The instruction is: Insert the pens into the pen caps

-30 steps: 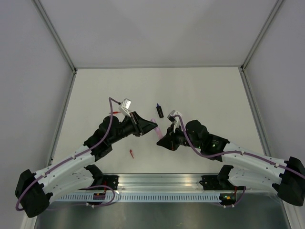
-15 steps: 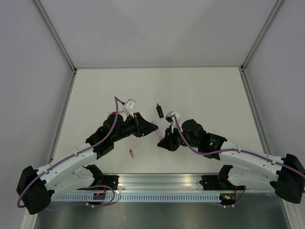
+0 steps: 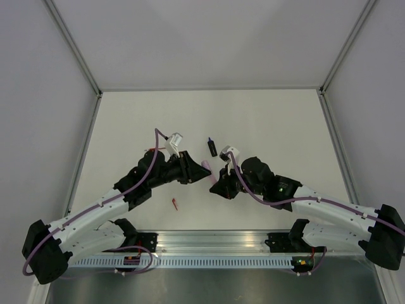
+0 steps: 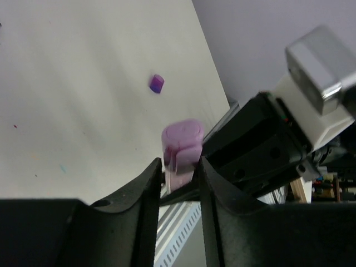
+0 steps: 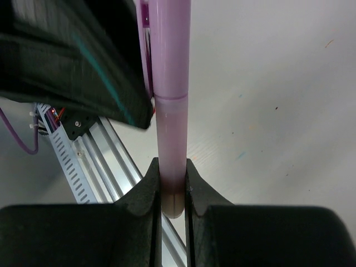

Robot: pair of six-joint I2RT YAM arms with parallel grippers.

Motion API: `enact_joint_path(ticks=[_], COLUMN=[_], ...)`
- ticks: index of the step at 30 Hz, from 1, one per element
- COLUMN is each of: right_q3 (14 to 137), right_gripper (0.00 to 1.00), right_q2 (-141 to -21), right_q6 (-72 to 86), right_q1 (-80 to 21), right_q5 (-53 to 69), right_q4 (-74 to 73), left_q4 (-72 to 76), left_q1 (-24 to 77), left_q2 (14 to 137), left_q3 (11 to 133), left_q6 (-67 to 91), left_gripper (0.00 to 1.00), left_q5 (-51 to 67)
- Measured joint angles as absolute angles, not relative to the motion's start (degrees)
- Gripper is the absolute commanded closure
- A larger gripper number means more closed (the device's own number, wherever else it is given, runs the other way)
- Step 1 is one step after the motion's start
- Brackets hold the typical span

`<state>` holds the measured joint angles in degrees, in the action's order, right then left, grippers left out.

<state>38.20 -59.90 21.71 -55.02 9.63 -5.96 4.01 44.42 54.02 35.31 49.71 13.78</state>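
Observation:
A pale pink marker [image 3: 205, 165] hangs in the air between my two grippers. My right gripper [image 5: 172, 172] is shut on its near end [image 5: 171, 67]; in the top view that gripper [image 3: 217, 185] sits just right of the marker. My left gripper [image 4: 179, 169] is partly open around the other end, a lilac piece [image 4: 182, 139] with a clear clip; a seam crosses the barrel. A stubby dark purple cap [image 3: 212, 147] lies on the table beyond, also in the left wrist view [image 4: 156, 83]. A thin red pen [image 3: 155, 149] pokes out behind my left arm. A tiny red cap [image 3: 174, 203] lies near the front.
The white table [image 3: 272, 120] is walled by grey panels with metal posts at the back corners. A slotted aluminium rail [image 3: 215, 244] runs along the near edge between the arm bases. Purple cables loop over both arms.
My left wrist has rolled and its fingers have dipped slightly, and my right gripper has edged left. The two grippers are about as far apart as before, with about as much of the marker showing between them.

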Motion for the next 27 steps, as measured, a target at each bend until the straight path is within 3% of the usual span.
enact_joint_path(ticks=[7,14,15,16,27], right_q3=[39.1,38.9,38.8,38.6,35.9], right_gripper=[1.00,1.00,1.00,1.00,1.00], right_q2=[-58.7,-55.0,-54.4,-53.8,-51.2], right_q6=[21.6,21.7,21.8,22.2,26.1], right_q1=[-54.7,-54.6,-54.6,-54.6,-54.6], right_q5=[9.3,12.8,13.6,14.7,26.1], right_q4=[-1.7,0.3,0.7,1.0,5.4], left_q4=[-0.8,-1.0,-0.6,0.0,7.9], left_q1=[45.1,45.1,45.1,45.1,45.1], left_q2=[51.4,45.8,44.8,43.8,36.3], left_q3=[35.3,35.3,35.3,35.2,33.7], left_q6=[49.8,48.2,47.6,46.8,41.4], left_gripper=[0.31,0.20,0.16,0.05,0.00], left_q5=[18.4,19.9,20.3,20.8,20.2])
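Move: The pen cap, already on the pink pen, sits between the left fingers, practically at that hand's point; the black pen lies about 28 cm ahead and 2 cm right of the hand, and the red pen about 12 cm to its left, level fore and aft, both some 21 cm down. From the right hand, which grips the pen's barrel, the cap is about 3 cm ahead, 3 cm left and 6 cm above. Backing off while spreading its fingers from about a third open to fully wide, the left hand lets go of the pen cap, then climbs, ending some 9 cm higher and 5 cm back, tipped up about 20 degrees. The right hand keeps its pinch on the pink pen and rises about 8 cm, then also draws back, rolling its left side up and turning counter-clockwise. ##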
